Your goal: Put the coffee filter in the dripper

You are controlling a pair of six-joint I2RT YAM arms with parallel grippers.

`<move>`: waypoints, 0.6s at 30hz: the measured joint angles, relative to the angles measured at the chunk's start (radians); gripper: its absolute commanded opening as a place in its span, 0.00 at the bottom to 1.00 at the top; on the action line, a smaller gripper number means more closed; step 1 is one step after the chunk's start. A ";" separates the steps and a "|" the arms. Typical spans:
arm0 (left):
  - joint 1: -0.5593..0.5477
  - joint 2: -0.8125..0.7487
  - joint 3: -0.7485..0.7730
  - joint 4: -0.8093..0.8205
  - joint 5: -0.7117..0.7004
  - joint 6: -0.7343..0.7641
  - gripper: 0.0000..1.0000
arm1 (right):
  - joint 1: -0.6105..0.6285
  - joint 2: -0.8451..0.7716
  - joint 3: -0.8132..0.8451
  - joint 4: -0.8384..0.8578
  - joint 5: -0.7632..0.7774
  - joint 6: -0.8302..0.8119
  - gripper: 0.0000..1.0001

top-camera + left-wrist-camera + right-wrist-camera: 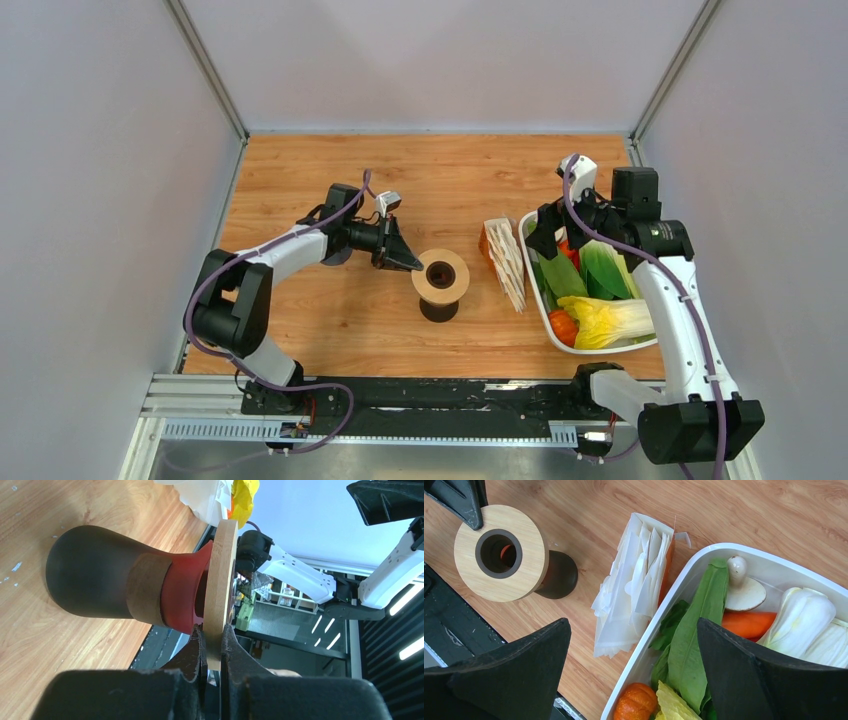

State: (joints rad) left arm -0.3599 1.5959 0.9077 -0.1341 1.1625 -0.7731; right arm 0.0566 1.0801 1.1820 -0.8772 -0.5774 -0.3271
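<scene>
My left gripper (412, 265) (214, 645) is shut on the rim of a tan round ring (440, 277) (222, 580) (499, 552). The ring lies on the red top of a dark brown vessel (90, 572) (556, 575) at the table's middle. My right gripper (545, 232) (631, 625) is open and empty. It hovers over the left edge of a white basin, beside an upright stack of white filters (505, 262) (634, 590). No single loose filter shows. No navy-blue dripper shows in any view.
The white basin (530, 290) (684, 580) at the right holds green leaves, carrots, a mushroom, cabbage and a small orange pumpkin (636, 705). The filter stack stands just left of it. Grey walls close in the wooden table on three sides.
</scene>
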 measured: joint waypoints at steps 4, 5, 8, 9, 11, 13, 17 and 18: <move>0.000 0.003 0.012 -0.033 -0.002 0.029 0.29 | 0.000 0.005 -0.002 0.000 0.000 -0.001 1.00; 0.000 0.005 0.016 -0.041 -0.005 0.037 0.31 | 0.000 0.008 -0.002 0.000 0.000 -0.001 1.00; 0.000 0.015 0.023 -0.069 -0.023 0.065 0.41 | 0.000 0.012 -0.002 0.000 0.000 -0.001 1.00; 0.000 0.019 0.025 -0.079 -0.029 0.072 0.44 | 0.000 0.013 -0.003 0.000 0.000 -0.001 1.00; 0.000 0.027 0.032 -0.095 -0.040 0.086 0.52 | 0.000 0.013 -0.003 0.000 0.000 -0.001 1.00; 0.000 0.030 0.042 -0.118 -0.052 0.103 0.60 | 0.000 0.013 -0.003 0.000 0.000 0.000 1.00; 0.000 0.030 0.068 -0.159 -0.078 0.137 0.63 | 0.000 0.013 -0.004 0.000 0.000 0.000 1.00; 0.000 0.029 0.072 -0.166 -0.083 0.145 0.63 | 0.000 0.013 -0.004 0.000 0.000 0.000 1.00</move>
State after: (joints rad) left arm -0.3599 1.6253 0.9802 -0.3000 1.0798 -0.6285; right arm 0.0566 1.0927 1.1778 -0.8772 -0.5774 -0.3275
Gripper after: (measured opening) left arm 0.622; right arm 0.998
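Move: The carafe stands upright under the dripper that the left hand is still pinching by the wooden rim, its middle about 4 cm to the right, 2 cm back and 8 cm below. The dripper's own middle is the same 4 cm right and 2 cm back, level with the fingers. The paper filters stand some 18 cm right, 8 cm ahead and 11 cm lower. From the right hand, the carafe is roughly 19 cm left, 5 cm back and 17 cm below. The left hand lets go of the dripper's rim, its fingers parting steadily from nearly shut to over half open, one above and one below the wood, the hand staying pointed to the right across the table. Once they have begun to part, the hand sinks about 1.5 cm with the fingertips dipping some 5 degrees, then eases nearly 1 cm forward, towards the rim's far side and away from the carafe's middle, the fingers still straddling the rim. ##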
